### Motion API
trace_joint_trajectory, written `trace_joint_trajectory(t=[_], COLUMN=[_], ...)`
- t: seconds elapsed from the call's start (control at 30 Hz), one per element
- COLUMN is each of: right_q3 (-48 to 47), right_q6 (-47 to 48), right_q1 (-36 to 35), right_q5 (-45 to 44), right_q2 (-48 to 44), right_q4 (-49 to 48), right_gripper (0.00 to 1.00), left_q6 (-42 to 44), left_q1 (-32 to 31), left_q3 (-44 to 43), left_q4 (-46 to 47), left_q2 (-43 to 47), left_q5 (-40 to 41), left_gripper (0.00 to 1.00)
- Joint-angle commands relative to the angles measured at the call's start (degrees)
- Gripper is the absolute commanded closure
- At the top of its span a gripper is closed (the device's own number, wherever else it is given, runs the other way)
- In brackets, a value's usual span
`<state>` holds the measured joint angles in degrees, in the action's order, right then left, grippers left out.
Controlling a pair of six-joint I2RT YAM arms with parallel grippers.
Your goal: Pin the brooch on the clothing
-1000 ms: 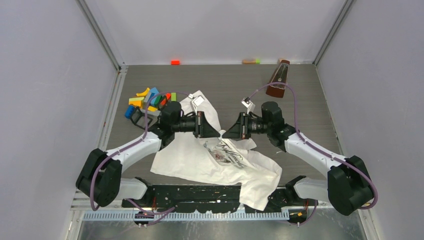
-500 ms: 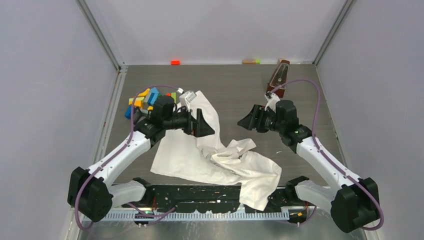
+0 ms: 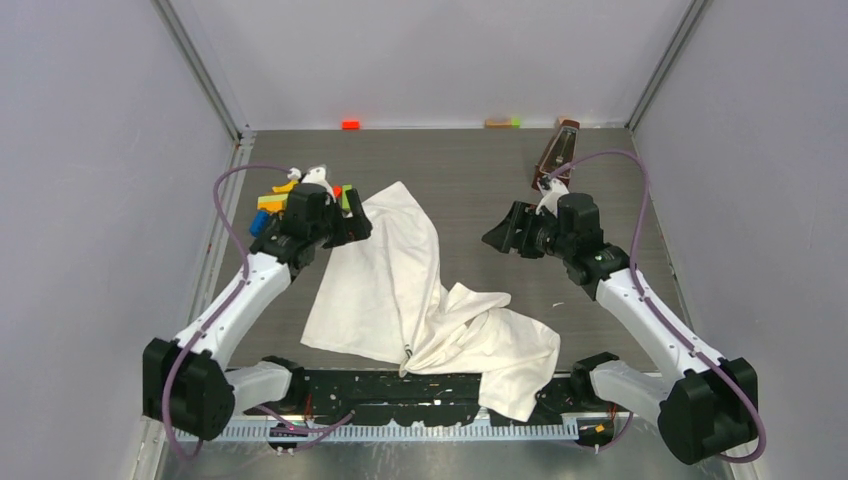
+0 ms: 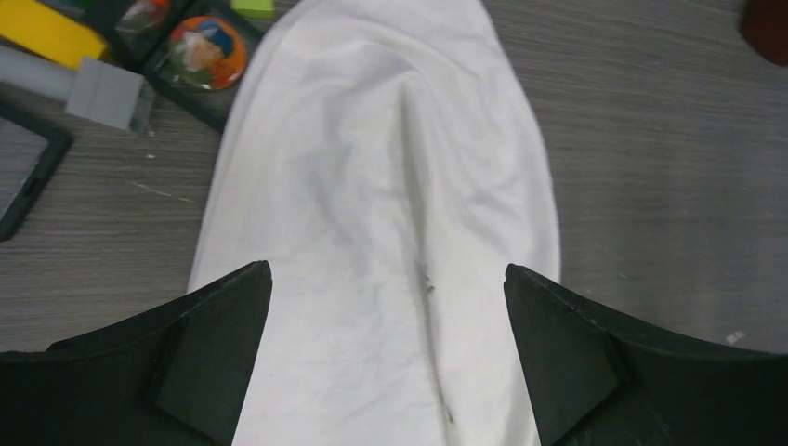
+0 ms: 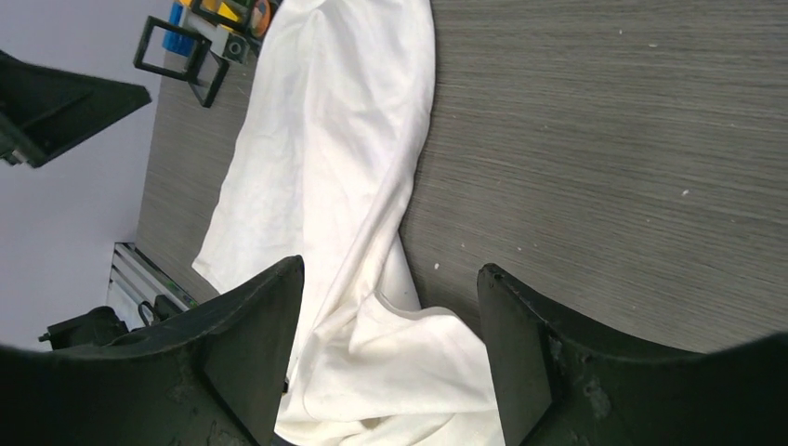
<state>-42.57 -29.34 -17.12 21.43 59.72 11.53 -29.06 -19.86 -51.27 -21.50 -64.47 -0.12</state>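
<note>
The white T-shirt point(image 3: 400, 285) lies crumpled and folded over in the middle of the table, plain side up, its print and lettering hidden. My left gripper point(image 3: 357, 227) is open and empty, hovering over the shirt's far left end point(image 4: 390, 167). A round orange and blue brooch point(image 4: 206, 58) sits in a black tray just beyond the shirt's edge. My right gripper point(image 3: 497, 239) is open and empty, above bare table right of the shirt point(image 5: 325, 186). In the wrist views both the left gripper point(image 4: 387, 269) and the right gripper point(image 5: 390, 267) have their jaws wide apart.
A pile of coloured blocks point(image 3: 283, 200) lies at the left, with a grey block point(image 4: 111, 93) and a black frame point(image 4: 28, 177) beside it. A brown metronome point(image 3: 553, 160) stands at the back right. Small blocks point(image 3: 350, 124) sit by the back wall.
Both grippers have drawn apart from the centre, the left back toward the blocks, the right to the right. The lifted shirt has dropped flat and its print no longer shows.
</note>
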Motion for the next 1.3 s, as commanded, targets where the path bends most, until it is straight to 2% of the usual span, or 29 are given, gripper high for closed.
trace_joint_trajectory(t=[0.0,0.2,0.33,0.5,0.57,0.93,1.27], right_q3=[-1.62,-1.21,-0.96,-0.77,-0.61,0.03,0.57], right_q6=[2.27,3.14,2.72,2.08,1.82,1.31,0.70], right_q1=[0.16,0.16,0.16,0.16,0.16,0.18,0.17], right_q5=[-1.24,-2.25,-1.95,-0.68,-0.02,1.12,2.57], right_q2=[1.14,1.51,1.70,1.71,1.79,3.08,4.18], right_q4=[-0.07,0.16,-0.09,-0.83,-1.09,-2.05,-2.90], right_gripper=[0.26,0.26,0.26,0.26,0.26,0.26,0.26], left_q6=[-3.00,-9.34,-11.54,-14.22,-14.44,-15.46,-14.57], left_q1=[1.81,2.19,2.21,2.61,2.99,5.32,6.32], left_q3=[-1.22,-3.82,-8.95,-12.15,-12.76,-15.15,-14.51], left_q4=[5.25,15.59,15.90,15.61,16.36,16.00,17.80], left_q2=[-8.26,-21.67,-29.90,-37.15,-39.19,-43.53,-44.81], left_q5=[11.25,24.58,30.68,35.83,36.23,34.01,31.67], left_gripper=[0.00,0.10,0.13,0.26,0.28,0.26,0.34])
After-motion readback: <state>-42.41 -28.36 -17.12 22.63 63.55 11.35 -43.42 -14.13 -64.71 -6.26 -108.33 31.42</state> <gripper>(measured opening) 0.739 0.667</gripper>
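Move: The brooch lies in its opened black case, about 15 cm ahead of the left hand, 9 cm to its left and some 17 cm below it. Just beyond the brooch on the table are the red block, about 7 cm farther out, and the lime block, about 6 cm farther out and 3 cm to the right. The square end of the grey rod is 6 cm to the brooch's left. From the right hand the brooch is about 18 cm ahead, 39 cm to the left and 17 cm below. The left hand swoops down and forward, about 15 cm each way, drifting some 9 cm left as it leaves the air over the clothing for the brooch in its open case, and turns nearly 40 degrees counter-clockwise with its left side rising a little. Its wide-open fingers narrow to about two thirds on the way, and the hand eases almost to a stop with the tips low on either side of the brooch, close by the case's raised lid; whether they touch it can't be seen. ##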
